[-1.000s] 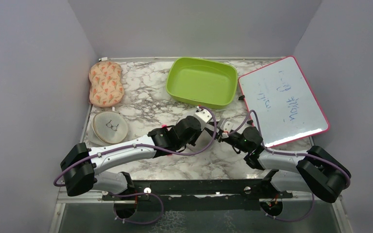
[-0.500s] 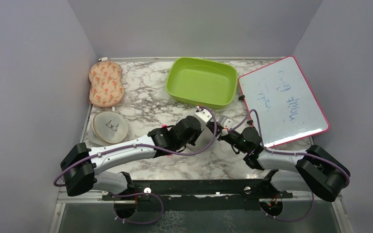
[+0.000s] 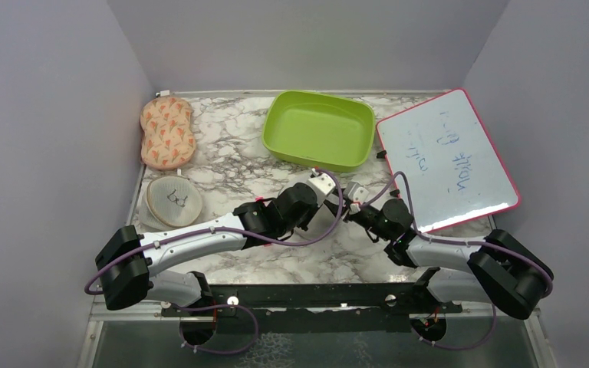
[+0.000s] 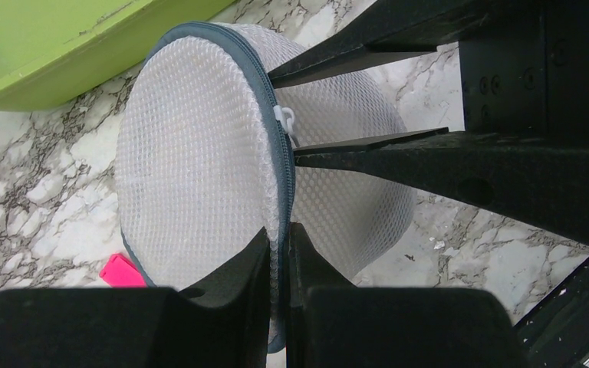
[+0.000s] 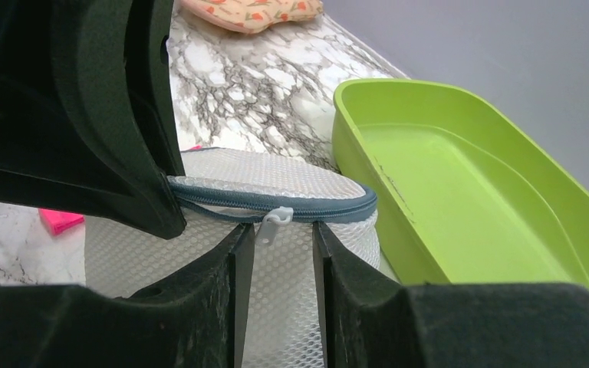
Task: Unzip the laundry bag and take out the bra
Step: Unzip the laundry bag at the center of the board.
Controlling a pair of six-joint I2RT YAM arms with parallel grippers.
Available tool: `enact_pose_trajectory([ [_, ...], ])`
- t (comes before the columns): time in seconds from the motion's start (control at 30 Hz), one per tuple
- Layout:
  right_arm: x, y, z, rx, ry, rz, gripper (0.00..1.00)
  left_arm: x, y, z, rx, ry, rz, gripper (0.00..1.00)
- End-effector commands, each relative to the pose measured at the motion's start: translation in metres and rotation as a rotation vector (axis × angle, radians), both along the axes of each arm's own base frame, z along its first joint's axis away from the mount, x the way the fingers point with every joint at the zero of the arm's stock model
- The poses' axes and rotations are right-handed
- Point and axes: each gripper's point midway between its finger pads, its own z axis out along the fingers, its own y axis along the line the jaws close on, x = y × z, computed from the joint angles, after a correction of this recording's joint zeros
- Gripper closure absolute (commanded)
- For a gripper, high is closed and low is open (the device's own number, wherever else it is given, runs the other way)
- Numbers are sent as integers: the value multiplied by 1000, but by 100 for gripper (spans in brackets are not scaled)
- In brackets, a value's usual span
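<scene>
The laundry bag [image 4: 199, 153], a round white mesh case with a grey-blue zip rim, is held on edge above the marble table. My left gripper [image 4: 278, 230] is shut on its zip rim. My right gripper [image 5: 282, 228] is open, one finger on each side of the white zip pull [image 5: 274, 222], which hangs close to the left finger. In the left wrist view the right fingers [image 4: 368, 149] reach in on either side of the pull [image 4: 284, 116]. From above, both grippers [image 3: 324, 188] [image 3: 355, 207] meet at mid-table and cover the bag. The bra is hidden.
A green tray [image 3: 318, 129] stands just behind the bag, and a pink-framed whiteboard [image 3: 449, 161] lies at the right. A beige mesh case with a bra icon [image 3: 174, 201] and a peach patterned pad [image 3: 167, 132] sit at the left. A pink scrap [image 4: 123, 272] lies under the bag.
The right wrist has shifted slightly sideways. The left arm has stayed still with the bag.
</scene>
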Motion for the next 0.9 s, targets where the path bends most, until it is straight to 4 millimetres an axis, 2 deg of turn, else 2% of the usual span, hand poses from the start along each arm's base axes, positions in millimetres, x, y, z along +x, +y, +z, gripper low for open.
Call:
enact_pose_trajectory([
  [0.0, 1, 10, 15, 36, -31, 38, 67, -3, -5, 16, -40, -5, -27, 100],
  [0.13, 2, 13, 12, 23, -31, 45, 73, -3, -5, 16, -43, -4, -25, 100],
  [0.33, 7, 4, 15, 43, -24, -13, 83, -3, -3, 16, -43, -7, -21, 100],
  [0.67, 6, -1, 9, 45, 13, -35, 99, -2, -1, 16, -38, -10, -16, 100],
  [0.87, 7, -5, 7, 41, 37, -59, 99, -3, 0, 12, -13, -6, -24, 100],
])
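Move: The white zip puller sits practically at my right fingertips, about 1 cm forward and 1 cm left, at their height. The laundry bag hangs below, its middle some 3 cm back, 3 cm left and 7 cm down; the green tray's middle is about 19 cm forward and 2 cm left, and the pink strap 5 cm back and 17 cm left, both well below. From my left hand the puller is about 4 cm forward and 3 cm right, level. I close my right fingers from about a third open to nearly shut and pinch the zip puller between their tips. As they close, the hand dips and eases left by about half a centimetre, then comes most of the way back, its pointing barely changed. My left hand stays put, keeping its shut grip on the zipped rim of the laundry bag beside the puller. ##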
